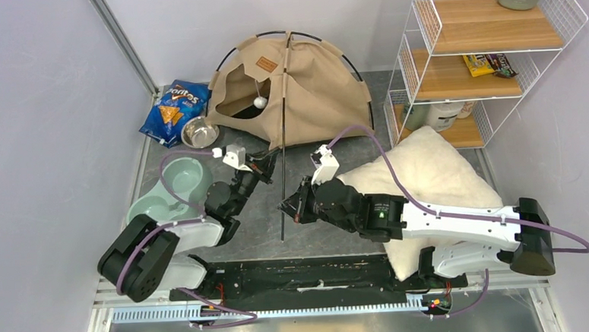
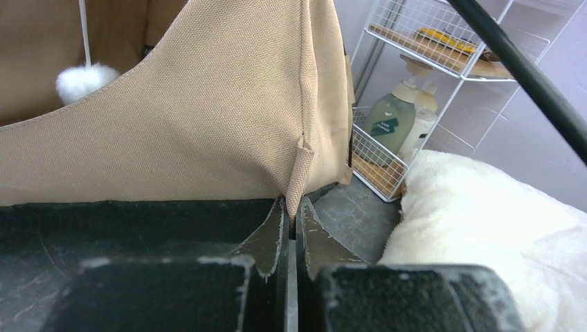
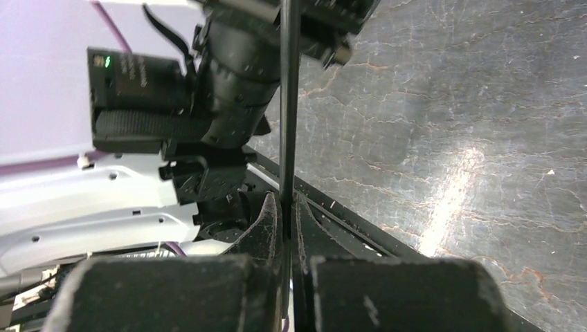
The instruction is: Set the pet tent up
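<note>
The tan canvas pet tent [image 1: 295, 90] stands at the back of the table, with its arched doorway and a hanging white pom-pom [image 1: 259, 102] facing left. A curved black pole arcs over it. A second, straight black pole [image 1: 284, 144] slants from the tent's top toward the front, its near end in the air. My left gripper [image 1: 268, 160] is at the tent's front edge. In the left wrist view my left gripper [image 2: 293, 207] is shut on a small fabric loop [image 2: 300, 162] at the bottom of a seam. My right gripper [image 1: 286, 209] is shut on the straight pole [image 3: 289, 104] near its front end.
A fluffy white pillow [image 1: 429, 182] lies under the right arm. A wire shelf [image 1: 483, 49] with bottles [image 2: 391, 121] stands at the back right. A blue chip bag [image 1: 174, 111], a metal bowl [image 1: 199, 131] and a green double bowl [image 1: 172, 189] sit left.
</note>
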Controlling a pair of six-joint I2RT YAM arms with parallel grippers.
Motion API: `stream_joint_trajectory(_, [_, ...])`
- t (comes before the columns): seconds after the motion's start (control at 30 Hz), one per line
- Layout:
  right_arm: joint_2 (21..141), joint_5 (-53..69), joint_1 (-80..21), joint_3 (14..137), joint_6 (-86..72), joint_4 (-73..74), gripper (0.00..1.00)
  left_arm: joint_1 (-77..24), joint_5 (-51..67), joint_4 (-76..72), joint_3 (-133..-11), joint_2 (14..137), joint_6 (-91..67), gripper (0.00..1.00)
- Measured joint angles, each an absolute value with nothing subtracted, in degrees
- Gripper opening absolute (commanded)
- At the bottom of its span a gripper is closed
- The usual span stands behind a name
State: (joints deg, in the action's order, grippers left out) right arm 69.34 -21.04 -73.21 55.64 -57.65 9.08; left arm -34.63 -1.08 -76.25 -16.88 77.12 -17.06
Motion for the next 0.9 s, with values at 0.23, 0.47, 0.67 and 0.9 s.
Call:
stream_joint_trajectory(0.23, [70.26, -21.34, -70.83, 55.66, -57.87, 6.83, 0.00, -35.09, 0.75, -68.47, -11.20, 65.04, -17.72, 0.02])
stream_joint_trajectory(0.47, [72.93, -22.79, -69.12, 55.64, -55.77, -5.32, 0.00, -35.22, 1.06, -50.33, -10.31, 45.91, -18.63, 0.02])
stream_joint_trajectory(0.67, [76.20, -25.28, -68.95, 55.66, -53.25, -16.19, 0.00, -35.38, 0.01, -36.64, -10.33, 34.44, -20.47, 0.02])
stream_joint_trajectory(0.9, [77.10, -29.21, -68.49, 55.64, -49.04, -21.65, 0.00, -35.48, -1.43, -26.94, -11.62, 30.39, -24.25, 0.02])
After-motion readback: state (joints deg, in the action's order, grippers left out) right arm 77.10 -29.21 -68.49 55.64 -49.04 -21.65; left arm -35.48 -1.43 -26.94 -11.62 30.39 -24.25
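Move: The left hand already pinches the tent's beige corner tab. The right hand already grips the pole above its free end, and that tab lies about 17 cm ahead of the right hand, 1 cm to its left and roughly 2 cm lower. From the left hand, the gripped stretch of pole is 17 cm back and 1 cm right. The white ball hangs some 14 cm beyond the tab and 4 cm left; the steel bowl sits 15 cm beyond it, 21 cm left, on the floor. Keeping its pinch on the corner tab, the left hand drags it back about 8 cm and some 4 cm left, towards the pole end, its fingertips tipping down late on. The right hand, still gripping the pole, carries it forward towards the tab by roughly 7 cm and then up nearly as far, with a little left, while its fingertips tilt up some 20 degrees. ##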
